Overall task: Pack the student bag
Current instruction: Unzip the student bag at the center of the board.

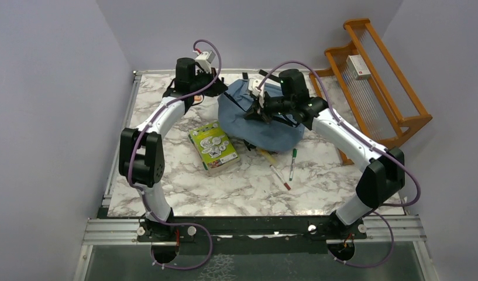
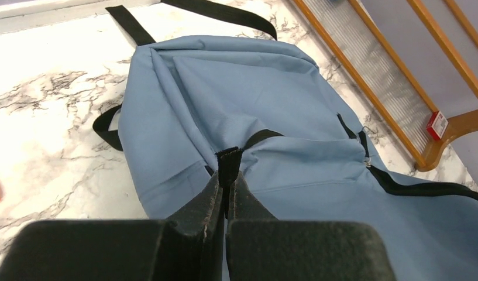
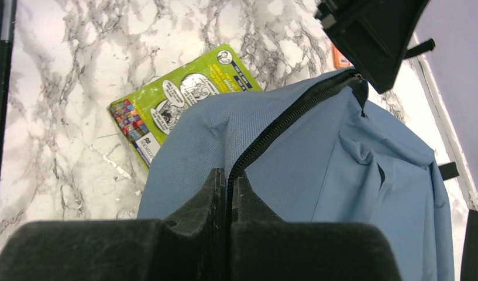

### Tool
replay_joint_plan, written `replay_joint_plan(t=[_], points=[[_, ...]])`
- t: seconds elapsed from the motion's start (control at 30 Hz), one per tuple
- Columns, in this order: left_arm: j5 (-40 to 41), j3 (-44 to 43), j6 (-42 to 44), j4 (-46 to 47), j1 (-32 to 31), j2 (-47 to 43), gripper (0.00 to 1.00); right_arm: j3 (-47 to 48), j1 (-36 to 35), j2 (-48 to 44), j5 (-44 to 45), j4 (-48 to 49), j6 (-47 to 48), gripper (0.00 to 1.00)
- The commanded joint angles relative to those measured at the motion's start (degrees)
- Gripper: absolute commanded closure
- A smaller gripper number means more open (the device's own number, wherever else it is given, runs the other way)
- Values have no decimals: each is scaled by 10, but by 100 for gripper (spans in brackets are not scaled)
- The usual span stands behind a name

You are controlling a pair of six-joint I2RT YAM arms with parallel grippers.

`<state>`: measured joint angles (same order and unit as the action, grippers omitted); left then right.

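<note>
The student bag (image 1: 260, 120), soft slate-blue fabric, lies on the marble table at the back centre. My left gripper (image 2: 227, 175) is shut on the bag's black top loop (image 2: 229, 159), at the bag's left end in the top view (image 1: 216, 96). Over the bag's middle (image 1: 255, 111), my right gripper (image 3: 230, 174) is shut on the bag's dark zipper line (image 3: 283, 120), pinching the fabric edge there. Black straps (image 2: 131, 23) trail from the bag's far side. The zipper looks closed where it shows.
A green activity book (image 1: 214, 146) lies just left of the bag. Several pens (image 1: 286, 167) lie in front of the bag. A wooden rack (image 1: 377, 76) stands at the right. A small orange item (image 3: 340, 58) sits near the left gripper.
</note>
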<state>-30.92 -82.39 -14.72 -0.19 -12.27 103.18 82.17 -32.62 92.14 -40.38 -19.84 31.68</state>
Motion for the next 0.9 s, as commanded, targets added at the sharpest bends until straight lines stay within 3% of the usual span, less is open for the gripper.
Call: replay_joint_plan(t=[0.0, 0.5, 0.87], points=[[10, -50, 27, -6, 21, 50, 100, -15, 5, -46, -85, -36, 22, 99], [12, -51, 41, 10, 26, 130, 100, -71, 23, -121, -113, 27, -13, 99], [8, -34, 27, 44, 48, 145, 100, -115, 27, -147, 0, 115, -89, 99]])
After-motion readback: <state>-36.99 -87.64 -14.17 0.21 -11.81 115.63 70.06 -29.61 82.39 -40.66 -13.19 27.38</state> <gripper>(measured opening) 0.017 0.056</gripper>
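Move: The left fingers already hold the black tape at the zip's left end; the bag's middle is some 14 cm to their right, about 2 cm back and 14 cm below. The right fingers already pinch the zip; its right end lies roughly 15 cm right, 4 cm ahead and 12 cm below them. From the right hand, the green box lies some 16 cm left and 4 cm back, the yellow marker about 5 cm right and 7 cm back, both some 20 cm below. Both grippers keep their pinch on the bag's zip line, fingers shut. The left hand lowers its end about 6.5 cm towards the bag and table, easing some 2 cm forward and tipping its fingers down by about 7 degrees. The right hand first draws back about 2 cm while shifting right, then goes on right for about 3.5 cm in all, at nearly constant height, towards the zip's right end. ##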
